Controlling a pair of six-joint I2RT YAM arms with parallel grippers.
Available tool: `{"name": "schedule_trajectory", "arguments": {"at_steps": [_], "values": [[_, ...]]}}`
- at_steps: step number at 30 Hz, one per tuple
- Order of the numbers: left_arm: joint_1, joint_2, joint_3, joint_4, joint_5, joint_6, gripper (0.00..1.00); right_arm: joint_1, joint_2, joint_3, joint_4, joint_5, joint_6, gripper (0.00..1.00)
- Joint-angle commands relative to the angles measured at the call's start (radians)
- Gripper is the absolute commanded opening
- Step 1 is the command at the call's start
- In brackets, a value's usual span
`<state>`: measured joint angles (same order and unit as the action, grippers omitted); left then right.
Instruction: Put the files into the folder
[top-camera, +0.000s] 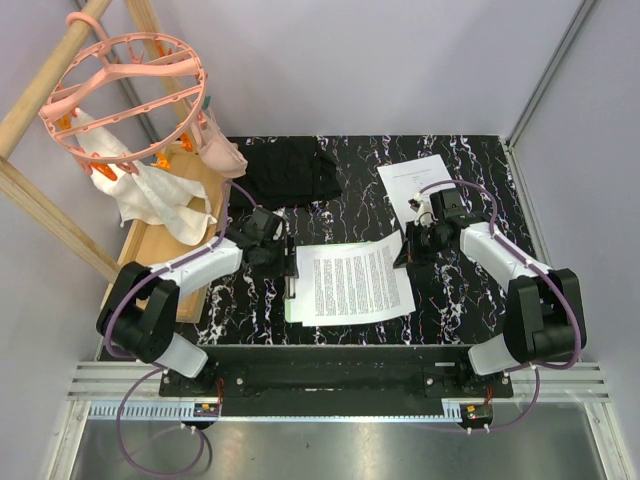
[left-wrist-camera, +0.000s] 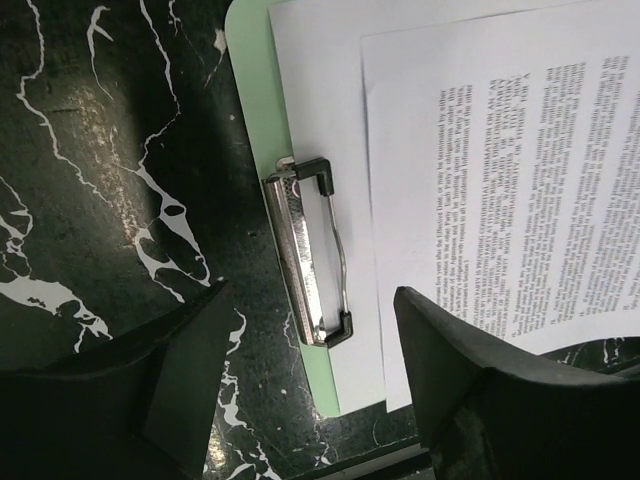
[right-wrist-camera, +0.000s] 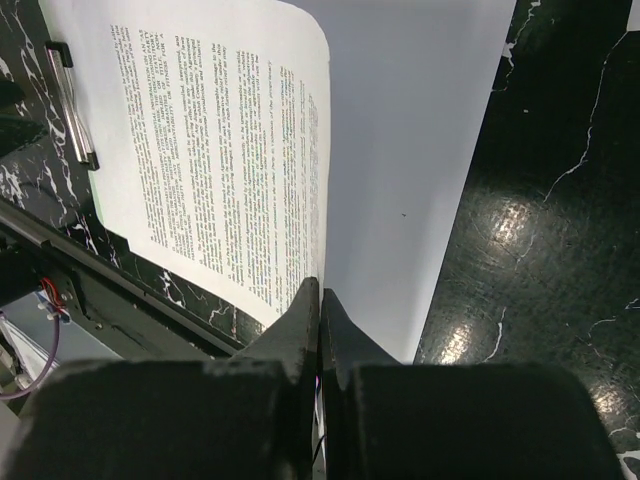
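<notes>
The light-green folder (top-camera: 290, 305) lies flat at the table's middle with white files on it. On top is a printed sheet (top-camera: 352, 280), whose right edge curls upward. My right gripper (right-wrist-camera: 320, 290) is shut on that raised edge, with printed text (right-wrist-camera: 200, 150) on its left and blank white paper (right-wrist-camera: 420, 140) on its right. My left gripper (left-wrist-camera: 315, 350) hangs open over the folder's left end (left-wrist-camera: 250, 110). Its fingers (left-wrist-camera: 190, 370) stand either side of the metal clip (left-wrist-camera: 310, 250) without touching it. Another sheet (top-camera: 418, 183) lies at the back right.
A black fabric piece (top-camera: 285, 170) lies at the back of the table. At the left, a wooden board (top-camera: 165, 235) carries a white cloth (top-camera: 160, 195) under a pink hanger ring (top-camera: 125, 95) on a wooden frame (top-camera: 40, 100). A metal rail (top-camera: 340, 380) runs along the near edge.
</notes>
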<state>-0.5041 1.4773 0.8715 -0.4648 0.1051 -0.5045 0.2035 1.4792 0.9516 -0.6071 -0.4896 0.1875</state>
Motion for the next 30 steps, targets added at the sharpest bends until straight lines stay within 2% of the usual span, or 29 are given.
{"name": "schedule_trajectory", "arguments": {"at_steps": [1, 6, 18, 30], "values": [[-0.011, 0.052, 0.049, 0.015, -0.028, 0.0, 0.66, -0.003, -0.045, -0.004, 0.029, 0.02, -0.01, 0.0], [-0.048, 0.097, 0.08, -0.006, -0.096, -0.029, 0.57, -0.003, -0.039, -0.002, 0.049, 0.008, 0.006, 0.0], [-0.14, 0.175, 0.136, -0.07, -0.289, -0.1, 0.5, -0.003, -0.037, -0.008, 0.075, -0.017, 0.01, 0.0], [-0.155, 0.199, 0.144, -0.078, -0.308, -0.1, 0.43, -0.001, -0.04, -0.014, 0.078, -0.017, -0.002, 0.0]]}}
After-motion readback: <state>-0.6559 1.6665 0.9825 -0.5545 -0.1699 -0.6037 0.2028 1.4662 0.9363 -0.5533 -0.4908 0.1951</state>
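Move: The folder's metal clip lies almost straight below the left hand, about 5 cm down and 1 cm to its right. The printed sheets, on the folder, have their middle some 16 cm to this hand's right and 2 cm nearer the base; the folder's own middle is about 15 cm right and 3 cm back. From the right hand, already pinching the sheets' far edge, the clip is roughly 28 cm left, 5 cm back and 8 cm down. Down by about 3 cm goes the left hand onto the folder's clip, rolling its left side up some 15 degrees so that the fingers point more steeply, while they close part-way, one on either side of the clip. The right hand all but holds its place and keeps the sheets' right edge pinched and raised. ##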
